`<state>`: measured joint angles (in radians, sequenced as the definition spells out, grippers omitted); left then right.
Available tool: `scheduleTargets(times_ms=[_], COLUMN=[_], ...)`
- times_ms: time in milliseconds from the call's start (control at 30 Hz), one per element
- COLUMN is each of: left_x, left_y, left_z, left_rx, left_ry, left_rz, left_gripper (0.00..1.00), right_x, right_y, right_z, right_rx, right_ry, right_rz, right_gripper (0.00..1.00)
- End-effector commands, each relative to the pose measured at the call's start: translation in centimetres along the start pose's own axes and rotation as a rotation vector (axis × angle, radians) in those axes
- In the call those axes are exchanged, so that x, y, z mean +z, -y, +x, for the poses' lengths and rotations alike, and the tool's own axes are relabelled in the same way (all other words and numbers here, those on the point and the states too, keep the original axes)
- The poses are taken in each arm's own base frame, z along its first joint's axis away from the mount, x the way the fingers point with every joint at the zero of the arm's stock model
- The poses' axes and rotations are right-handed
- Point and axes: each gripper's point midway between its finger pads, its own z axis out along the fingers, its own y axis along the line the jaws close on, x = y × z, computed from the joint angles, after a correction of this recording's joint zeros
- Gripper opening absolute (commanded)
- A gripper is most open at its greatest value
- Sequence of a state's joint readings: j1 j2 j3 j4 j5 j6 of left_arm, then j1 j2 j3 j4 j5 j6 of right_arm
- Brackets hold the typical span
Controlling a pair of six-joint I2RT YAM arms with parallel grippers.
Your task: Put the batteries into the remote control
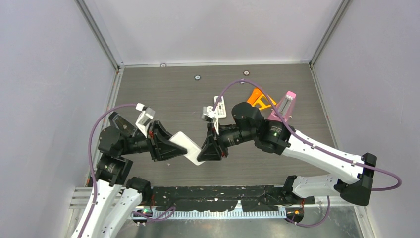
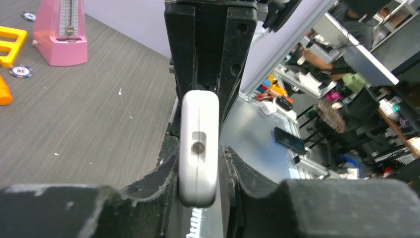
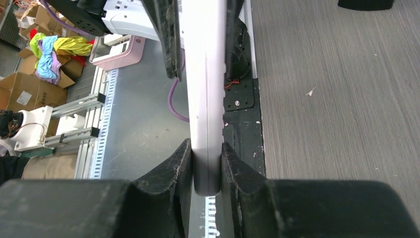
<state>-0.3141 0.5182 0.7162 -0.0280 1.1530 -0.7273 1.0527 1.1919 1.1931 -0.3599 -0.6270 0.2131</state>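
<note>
The white remote control [image 1: 188, 146] hangs in the air over the near middle of the table, held at both ends. My left gripper [image 1: 168, 144] is shut on its left end. In the left wrist view the remote control [image 2: 199, 144] stands on edge, with a small infrared emitter in its end face, pinched by the left gripper [image 2: 199, 184]. My right gripper [image 1: 212, 148] clamps the other end. In the right wrist view both pads [image 3: 182, 166] of the right gripper [image 3: 207, 171] press the sides of the remote control [image 3: 207, 89]. No batteries are in view.
A pink metronome [image 1: 288, 104] [image 2: 61, 30] and orange pieces [image 1: 257, 98] stand at the back right. A second white remote control [image 1: 219, 106] lies behind the right wrist. Yellow plastic [image 2: 11, 44] and a poker chip [image 2: 20, 71] lie on the table. Grey walls enclose three sides.
</note>
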Motion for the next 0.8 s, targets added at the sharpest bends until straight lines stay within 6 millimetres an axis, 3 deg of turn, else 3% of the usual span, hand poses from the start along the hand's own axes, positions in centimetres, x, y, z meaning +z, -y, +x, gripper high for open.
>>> scheduleTargets(times_ms=[0,67,133,267,367,433,500,533,567,667,733,767], left_x=[0.0,-0.1,-0.4,-2.3,-6.1,-9.0,-11.0,-11.5,-11.8,-11.9,-11.9,-11.9], left_y=[0.3,-0.3,-1.3,-5.4,-10.1,-12.0,-12.8,-12.9,-12.9,-12.4,-12.1,-12.1], left_z=[0.3,0.3,0.3,0.0,-0.4,-0.2,0.1,0.3,0.2,0.0,0.0,0.0], left_rx=[-0.026,-0.027,0.001,-0.007,-0.057,-0.105,-0.134,-0.138,-0.137,-0.121,-0.110,-0.106], left_ry=[-0.022,-0.010,0.004,0.037,0.097,0.119,0.119,0.117,0.123,0.139,0.147,0.148], left_rz=[0.007,-0.040,-0.120,-0.432,-0.810,-1.020,-1.152,-1.182,-1.195,-1.188,-1.176,-1.172], left_gripper=[0.53,0.82,0.98,1.00,1.00,1.00,1.00,1.00,1.00,1.00,0.99,1.00], right_x=[0.1,-0.3,-0.8,-2.2,-3.3,-4.1,-5.5,-5.8,-6.1,-6.6,-5.8,-6.0], right_y=[1.6,2.0,2.7,5.7,9.3,12.5,16.1,16.9,18.9,22.0,24.9,25.5], right_z=[-2.9,-3.0,-3.1,-2.6,-1.3,-0.4,0.3,0.5,1.4,1.9,3.1,2.3], right_rx=[-0.036,-0.031,-0.019,0.049,0.121,0.155,0.167,0.174,0.179,0.162,0.136,0.120], right_ry=[0.109,0.122,0.137,0.154,0.122,0.072,0.043,0.031,0.006,-0.039,-0.112,-0.112], right_rz=[0.094,0.130,0.182,0.347,0.546,0.733,0.959,1.012,1.117,1.299,1.413,1.461], right_gripper=[0.05,0.05,0.05,0.05,0.05,0.05,0.05,0.05,0.05,0.05,0.05,0.05])
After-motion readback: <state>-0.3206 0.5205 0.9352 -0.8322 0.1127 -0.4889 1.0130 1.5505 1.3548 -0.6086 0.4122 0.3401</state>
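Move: The white remote is pinched by both hands over the near table, its middle about 4 cm ahead and 3 cm left of the right hand, and 2 cm right and 1 cm ahead of the left. The other remote lies about 35 cm ahead, 8 cm right and 32 cm below the right hand; from the left, 34 cm ahead, 12 cm right. The orange microphone lies 15 cm right of that other remote, 1 cm farther out. The white remote passes wholly to the right hand: the left fingers open wide and back off about 16 cm to the left, forward and down, swinging counter-clockwise. The right keeps its pinch and carries the remote forward nearly 20 cm, down 12 and slightly right, towards the other remote, gathering speed while its fingers swing some 55 degrees clockwise and tip downward. ##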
